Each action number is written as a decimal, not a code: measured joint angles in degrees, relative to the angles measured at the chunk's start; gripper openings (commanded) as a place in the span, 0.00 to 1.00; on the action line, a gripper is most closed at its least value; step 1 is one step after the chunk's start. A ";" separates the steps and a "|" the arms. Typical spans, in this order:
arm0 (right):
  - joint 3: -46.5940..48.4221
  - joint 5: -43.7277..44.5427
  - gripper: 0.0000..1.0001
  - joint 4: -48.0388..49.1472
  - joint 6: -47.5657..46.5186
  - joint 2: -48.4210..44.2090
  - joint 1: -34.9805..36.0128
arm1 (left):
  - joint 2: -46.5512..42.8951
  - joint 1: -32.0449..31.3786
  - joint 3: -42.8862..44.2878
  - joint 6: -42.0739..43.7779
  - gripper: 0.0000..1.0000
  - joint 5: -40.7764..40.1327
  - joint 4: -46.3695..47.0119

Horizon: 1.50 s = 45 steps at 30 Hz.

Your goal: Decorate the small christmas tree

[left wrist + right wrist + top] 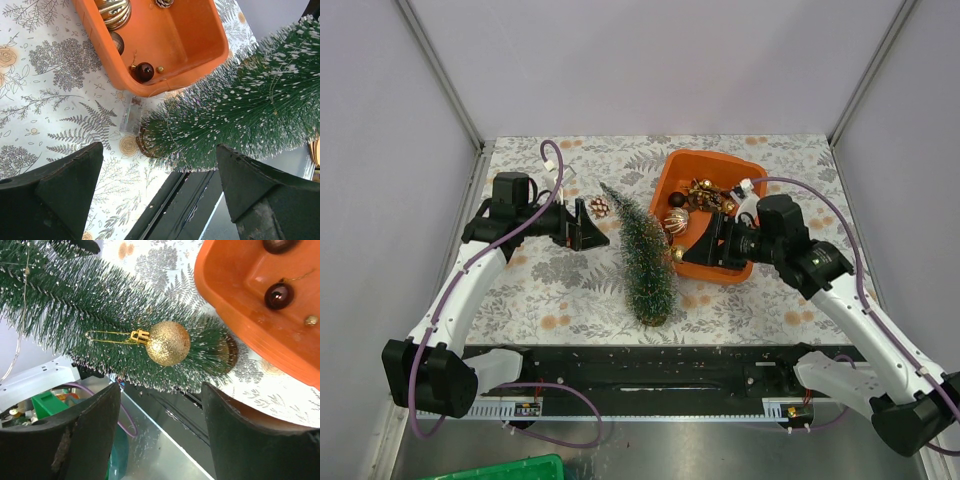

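Note:
The small christmas tree (pixel 642 258) stands upright on the floral table, tip up, on its brown base. It also shows in the left wrist view (pixel 245 105) and the right wrist view (pixel 85 305). A gold glitter ball (pixel 168 343) with a gold wire loop hangs from the tree's branches about halfway up, on the tray side (pixel 677 252). My left gripper (pixel 586 226) (pixel 159 147) is open and empty just left of the tree. My right gripper (pixel 704 246) (pixel 161 386) is open and empty just right of it, over the tray's near corner.
The orange tray (pixel 692 172) (pixel 190 40) (pixel 235 295) holds several ornaments, among them a dark red ball (pixel 145 71) (pixel 278 295) and a gold striped one (pixel 114 11). A small brown pinecone ornament (pixel 601 207) lies on the table behind the left gripper. A black rail (pixel 660 365) runs along the front edge.

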 measured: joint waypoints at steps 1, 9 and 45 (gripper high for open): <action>0.48 0.79 0.74 -0.44 -0.35 0.00 0.00 | 0.00 0.00 0.00 0.02 0.99 -0.04 -0.07; 12.90 14.01 0.72 -4.57 -3.13 10.49 -2.05 | -0.02 0.00 0.74 1.66 0.99 -1.46 -1.70; 57.77 23.17 0.67 -18.88 -4.11 72.76 -20.35 | -0.22 0.92 1.36 5.49 0.99 -4.22 -4.70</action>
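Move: The dark-ribboned pine cone, in the ornament heap at the tub's far end, lies about 31 cm ahead of the right hand, 10 cm to its right and 21 cm below. In the tub, a gold glitter ball lies 5 cm right of the cone and 1 cm nearer, a black ball 8 cm left of it and 1 cm nearer. The gold ball on the tree is 2 cm ahead, 4 cm left and 3 cm below. From the left hand, the cone is some 26 cm ahead, 30 cm right and 19 cm below. Swing the right gripper away from the gold ball on the tree, forward about 30 cm and to the right some 11 cm, first rising slightly, then sinking over the orange tub towards the pine cone and ribbon heap, to end about 17 cm lower. Turn the wrist some 50 degrees on the way so that the fingers point steeply down, and keep them about two-thirds open, holding nothing. ##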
